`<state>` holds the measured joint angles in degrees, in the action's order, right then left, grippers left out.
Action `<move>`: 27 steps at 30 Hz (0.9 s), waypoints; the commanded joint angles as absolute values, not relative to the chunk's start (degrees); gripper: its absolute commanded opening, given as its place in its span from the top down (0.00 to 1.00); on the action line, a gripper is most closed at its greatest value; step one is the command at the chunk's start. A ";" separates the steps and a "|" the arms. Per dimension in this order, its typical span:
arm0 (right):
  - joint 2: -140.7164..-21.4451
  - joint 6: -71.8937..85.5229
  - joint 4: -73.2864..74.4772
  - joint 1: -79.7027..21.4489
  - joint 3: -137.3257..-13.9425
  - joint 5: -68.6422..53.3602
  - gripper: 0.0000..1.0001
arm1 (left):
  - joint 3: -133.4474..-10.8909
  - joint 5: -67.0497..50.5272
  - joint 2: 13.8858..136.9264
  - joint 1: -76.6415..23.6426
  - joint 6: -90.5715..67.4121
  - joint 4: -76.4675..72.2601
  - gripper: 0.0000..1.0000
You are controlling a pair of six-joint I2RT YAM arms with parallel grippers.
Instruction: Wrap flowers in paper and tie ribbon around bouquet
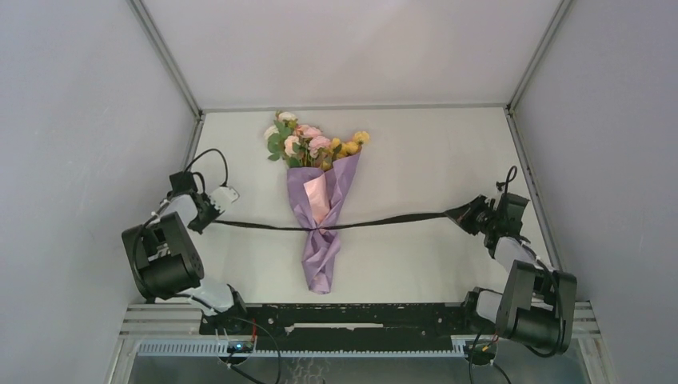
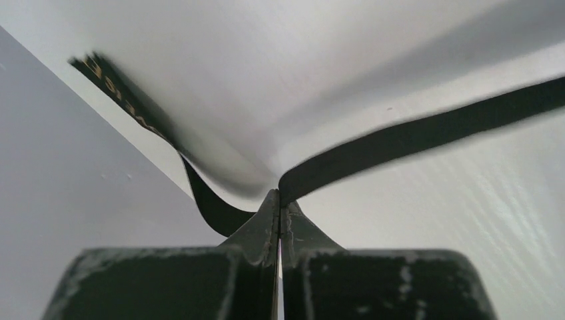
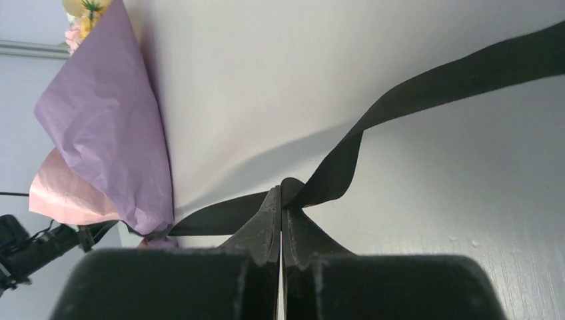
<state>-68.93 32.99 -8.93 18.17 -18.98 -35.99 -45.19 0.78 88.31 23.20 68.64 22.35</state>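
Observation:
The bouquet [image 1: 320, 216] lies mid-table: pink, yellow and cream flowers [image 1: 308, 142] stick out of the far end of a purple paper [image 1: 322, 248] cone with a pink inner fold. A dark ribbon [image 1: 384, 219] is cinched around the cone's narrow waist and runs taut to both sides. My left gripper [image 1: 209, 222] is shut on the ribbon's left end [image 2: 413, 133], far left of the bouquet. My right gripper [image 1: 464, 214] is shut on the ribbon's right end [image 3: 333, 173], to the bouquet's right. The purple paper [image 3: 110, 133] shows in the right wrist view.
Grey enclosure walls [image 1: 80, 120] stand close to both arms at left and right. A black rail [image 1: 352, 316] with cables runs along the near table edge between the arm bases.

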 commanded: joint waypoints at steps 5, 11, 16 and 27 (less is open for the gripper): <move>-58.51 28.87 1.38 14.69 -26.52 -28.43 0.86 | -59.08 -16.50 77.93 9.36 56.34 45.80 1.00; -46.93 26.18 9.62 15.03 -29.56 -18.69 0.38 | -74.09 -34.18 76.78 -5.38 48.22 61.18 1.00; -40.14 20.36 7.45 5.12 -34.01 -15.73 0.36 | -83.87 -44.90 76.14 -10.42 43.35 68.94 1.00; -72.59 -9.68 -23.81 -47.80 -43.96 -30.59 0.26 | -88.16 -56.84 64.77 -10.67 32.99 66.97 1.00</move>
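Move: Each hand holds one end of the ribbon, stretched across the table, with the crossing at the bouquet's waist between them. From the left hand the crossing lies about 34 cm to the right, 2 cm back and slightly lower; the flower heads are some 27 cm ahead and 30 cm right, the paper tail 18 cm back and 34 cm right. From the right hand the crossing lies about 40 cm left, 3 cm back and 4 cm down. Still pinching its ribbon end, the left hand carries it some 33 cm right and 28 cm up until above the crossing, tipping to point its fingers rightward. The right hand lifts, opens and lets go of its end, climbs about 18 cm, then swings roughly 27 cm left and 7 cm back towards the bouquet, fingers turning left and staying open. ##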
